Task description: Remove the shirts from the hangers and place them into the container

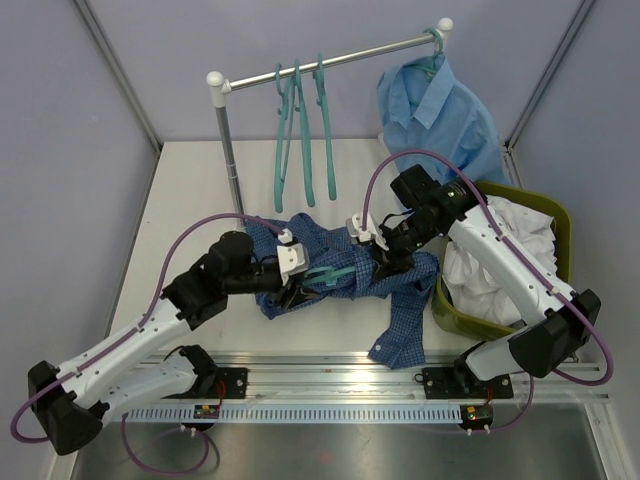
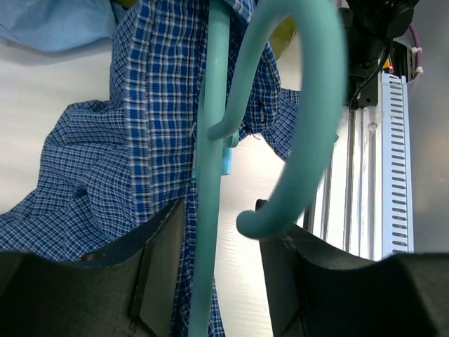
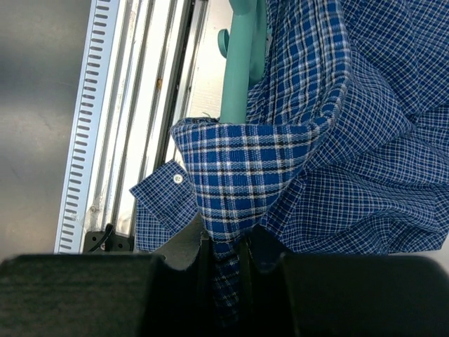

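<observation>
The dark blue small-check shirt (image 1: pixel 400 290) hangs crumpled above the table between my arms, with a teal hanger (image 1: pixel 330 274) still in it. My left gripper (image 1: pixel 300 290) straddles that hanger (image 2: pixel 210 140): the stem runs between the jaws next to the left finger (image 2: pixel 165 260), and the hook tip (image 2: pixel 256 223) rests against the right finger. A gap shows between them, so the jaws stand open. My right gripper (image 3: pixel 226 242) is shut on a fold of the check shirt (image 3: pixel 238 175). The olive-green container (image 1: pixel 558 215) at the right holds a white shirt (image 1: pixel 500 260).
A silver rail (image 1: pixel 330 62) on a post (image 1: pixel 230 150) crosses the back and carries several bare teal hangers (image 1: pixel 300 130). A light blue shirt (image 1: pixel 435 110) hangs at its right end. A slotted aluminium track (image 1: pixel 330 410) runs along the near edge.
</observation>
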`<state>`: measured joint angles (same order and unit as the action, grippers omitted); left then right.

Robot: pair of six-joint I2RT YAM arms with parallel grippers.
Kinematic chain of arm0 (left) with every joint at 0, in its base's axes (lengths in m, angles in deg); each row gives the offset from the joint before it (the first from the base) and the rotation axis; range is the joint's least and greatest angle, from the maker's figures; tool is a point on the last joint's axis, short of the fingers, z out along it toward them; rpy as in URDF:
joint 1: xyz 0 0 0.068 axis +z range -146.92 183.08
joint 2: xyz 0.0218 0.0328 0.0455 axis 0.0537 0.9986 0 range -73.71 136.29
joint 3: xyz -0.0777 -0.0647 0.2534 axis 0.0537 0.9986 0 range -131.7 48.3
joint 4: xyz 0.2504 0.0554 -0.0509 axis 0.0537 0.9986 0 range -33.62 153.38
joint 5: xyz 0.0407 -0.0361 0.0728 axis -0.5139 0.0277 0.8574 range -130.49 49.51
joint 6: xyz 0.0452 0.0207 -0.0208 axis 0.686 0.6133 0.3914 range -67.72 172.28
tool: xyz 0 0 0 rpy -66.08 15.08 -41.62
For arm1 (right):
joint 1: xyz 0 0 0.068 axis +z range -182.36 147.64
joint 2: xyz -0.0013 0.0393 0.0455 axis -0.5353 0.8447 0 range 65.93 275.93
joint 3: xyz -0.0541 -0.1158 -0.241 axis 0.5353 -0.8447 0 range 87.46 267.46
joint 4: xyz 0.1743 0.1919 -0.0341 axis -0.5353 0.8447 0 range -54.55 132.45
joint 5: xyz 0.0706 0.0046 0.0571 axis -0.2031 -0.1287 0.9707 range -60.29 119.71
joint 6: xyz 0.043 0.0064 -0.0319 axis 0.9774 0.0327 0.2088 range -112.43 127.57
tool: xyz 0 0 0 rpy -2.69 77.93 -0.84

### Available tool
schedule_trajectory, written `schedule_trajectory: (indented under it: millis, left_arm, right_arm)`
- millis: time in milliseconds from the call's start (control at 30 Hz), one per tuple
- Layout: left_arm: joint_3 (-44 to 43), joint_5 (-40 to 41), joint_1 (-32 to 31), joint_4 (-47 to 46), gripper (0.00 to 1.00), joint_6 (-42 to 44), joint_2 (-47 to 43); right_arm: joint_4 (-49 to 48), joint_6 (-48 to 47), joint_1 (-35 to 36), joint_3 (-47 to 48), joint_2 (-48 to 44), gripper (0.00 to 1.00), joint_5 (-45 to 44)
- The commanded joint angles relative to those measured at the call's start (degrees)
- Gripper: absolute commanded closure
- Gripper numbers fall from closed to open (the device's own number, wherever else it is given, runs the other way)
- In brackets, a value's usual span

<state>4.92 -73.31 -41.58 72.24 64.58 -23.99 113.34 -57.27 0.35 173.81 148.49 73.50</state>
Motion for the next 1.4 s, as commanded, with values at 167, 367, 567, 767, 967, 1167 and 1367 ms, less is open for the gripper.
schedule_trajectory:
  millis: [167, 367, 567, 767, 967, 1167, 1367]
  left_arm:
    - [-0.75, -1.29, -0.25, -3.02, 0.66, 0.54, 1.79]
    - [-0.57, 0.56, -0.16, -5.13, 1.00, -2.62, 1.00]
    - [-0.57, 5.39, -0.07, -4.70, 1.00, -9.72, -0.41]
    - [0.31, 9.78, 0.37, -2.76, 1.00, -22.19, 0.91]
    - [0.05, 14.80, 0.63, -5.30, 1.00, -38.44, 1.88]
    - [-2.41, 16.47, 0.54, -9.96, 1.00, -50.33, 3.90]
    - [-6.19, 16.03, -0.07, -10.76, 1.00, -52.11, 7.15]
  right_arm:
    - [9.21, -2.92, 0.95, 5.41, -0.48, 1.00, 6.66]
    - [7.20, -0.91, 0.95, 4.53, -0.39, 0.90, 5.08]
    - [-1.50, 13.66, 0.87, 6.99, -1.79, 0.28, -4.75]
    - [-10.55, 27.64, -3.61, 11.47, -5.74, 0.01, -11.79]
    - [-16.53, 38.81, -5.37, 5.26, -7.94, 0.00, -2.50]
    - [-24.97, 47.34, -5.37, -2.50, -8.12, 0.01, -7.22]
    - [-27.88, 53.59, -4.06, 4.00, -3.48, 0.03, -14.52]
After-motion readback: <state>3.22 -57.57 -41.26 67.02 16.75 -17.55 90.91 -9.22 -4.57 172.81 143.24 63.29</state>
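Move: The checked shirt's hanger runs between the left hand's half-open fingers, its middle about 4 cm to the right and 1 cm ahead at hand height; the empty hangers hang some 22 cm ahead, level sideways and 20 cm higher. The right hand already pinches the checked shirt, whose middle lies about 5 cm left, 2 cm ahead and 5 cm below. From this hand, the container is roughly 32 cm right, 3 cm ahead and 8 cm lower. The left fingers shut on the hanger, then keep hold of it while the wrist rolls the hook forward and swings counter-clockwise, some 50 degrees in all, drifting about 4 cm forward. The right fingers lift the cloth slightly, open wide to let it go, and travel about 6 cm forward over the shirt, rising and then sinking, with the hand turning about 40 degrees clockwise. ##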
